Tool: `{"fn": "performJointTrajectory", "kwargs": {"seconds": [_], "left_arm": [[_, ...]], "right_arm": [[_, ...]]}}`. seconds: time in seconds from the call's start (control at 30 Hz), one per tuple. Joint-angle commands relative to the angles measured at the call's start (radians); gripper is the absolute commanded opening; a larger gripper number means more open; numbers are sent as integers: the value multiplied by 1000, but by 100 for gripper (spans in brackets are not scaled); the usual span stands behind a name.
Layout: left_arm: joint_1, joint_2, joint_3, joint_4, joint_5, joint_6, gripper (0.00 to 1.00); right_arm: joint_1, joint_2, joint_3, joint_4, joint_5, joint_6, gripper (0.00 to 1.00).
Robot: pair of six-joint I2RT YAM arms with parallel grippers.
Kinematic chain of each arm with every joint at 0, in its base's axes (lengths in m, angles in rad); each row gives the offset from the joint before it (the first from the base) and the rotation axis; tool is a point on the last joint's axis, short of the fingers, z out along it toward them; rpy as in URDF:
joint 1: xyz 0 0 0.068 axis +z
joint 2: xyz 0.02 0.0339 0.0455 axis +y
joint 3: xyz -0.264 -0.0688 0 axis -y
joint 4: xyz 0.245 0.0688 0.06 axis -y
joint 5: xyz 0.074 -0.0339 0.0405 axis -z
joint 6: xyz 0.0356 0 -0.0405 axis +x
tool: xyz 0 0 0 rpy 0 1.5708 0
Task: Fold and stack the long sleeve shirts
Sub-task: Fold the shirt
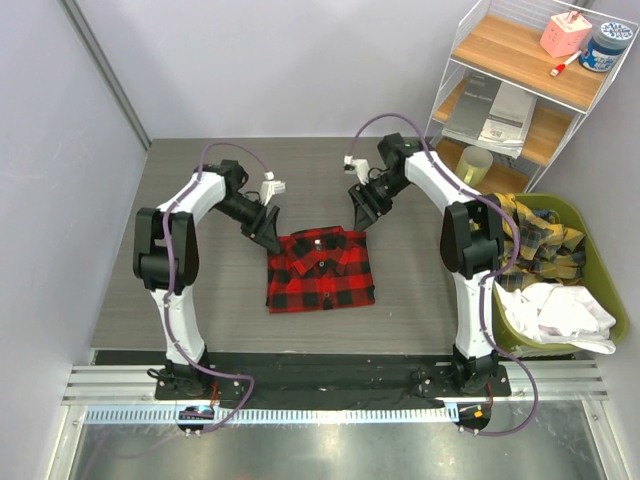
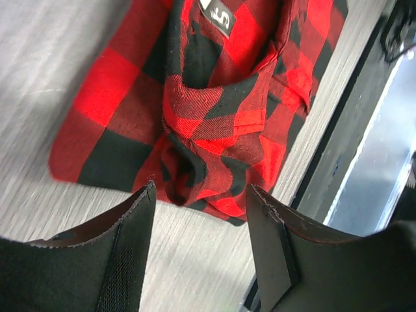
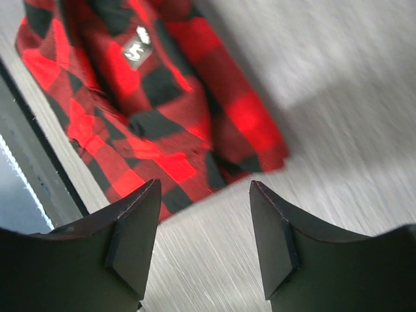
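Note:
A red-and-black check long sleeve shirt lies folded into a rectangle on the grey table, collar and white patch at its far edge. My left gripper hovers just off its far left corner, open and empty. My right gripper hangs just beyond the far right corner, also open and empty. The left wrist view shows the shirt past the open fingers, bare table between them. In the right wrist view the shirt lies ahead of the open fingers.
A green basket at the right table edge holds a yellow plaid shirt and white cloth. A wire shelf with a cup, books and jars stands at the back right. Grey walls close in the left side and back.

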Motion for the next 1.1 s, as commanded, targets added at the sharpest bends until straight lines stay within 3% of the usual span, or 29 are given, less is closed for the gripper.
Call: {"fn": "performJointTrajectory", "kwargs": {"seconds": [0.0, 0.2, 0.3, 0.4, 0.43, 0.5, 0.53, 0.63, 1.07], "left_arm": [[-18, 41, 7, -51, 46, 122, 58], [-33, 87, 4, -87, 15, 195, 53], [-33, 81, 18, -110, -5, 212, 45], [-32, 72, 53, -131, -43, 195, 30], [-32, 71, 71, -155, -60, 189, 21], [-32, 78, 108, -185, -112, 178, 15], [-33, 89, 155, -197, -130, 157, 10], [-33, 116, 229, -237, -178, 103, 8], [-38, 222, 219, -1, -426, -116, 7]], "right_arm": [[25, 20, 5, 3, -38, -27, 63], [51, 37, -33, -5, -29, -71, 63], [65, 43, -61, -2, -6, -87, 60], [67, 52, -70, 8, 12, -90, 52], [67, 55, -70, 9, 26, -91, 46], [68, 60, -65, 17, 38, -93, 33], [68, 62, -64, 20, 52, -93, 20], [70, 62, -51, 37, 83, -81, 1], [68, 33, -71, 129, 167, 4, 1]]}}
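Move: The left side fold of the shirt lies just under the left gripper, about 2 cm back, 1 cm right and 4 cm down; the shirt's far left corner is about 1 cm ahead and 1 cm right of the gripper. From the right gripper, the right side fold is roughly 3 cm back, 2 cm left and 6 cm down. The collar label lies about 1 cm back and 10 cm right of the left gripper, 4 cm back and 8 cm left of the right one. Lower both open grippers, easing back, onto the shirt's side folds just short of its far corners: the left about 3 cm down, the right about 5 cm. Shut both sets of fingers to pinch the cloth. Then draw forward, the left some 5 cm while also going outward to the left, lifting and dipping again as it tilts about 20 degrees, the right only about 2 cm. ##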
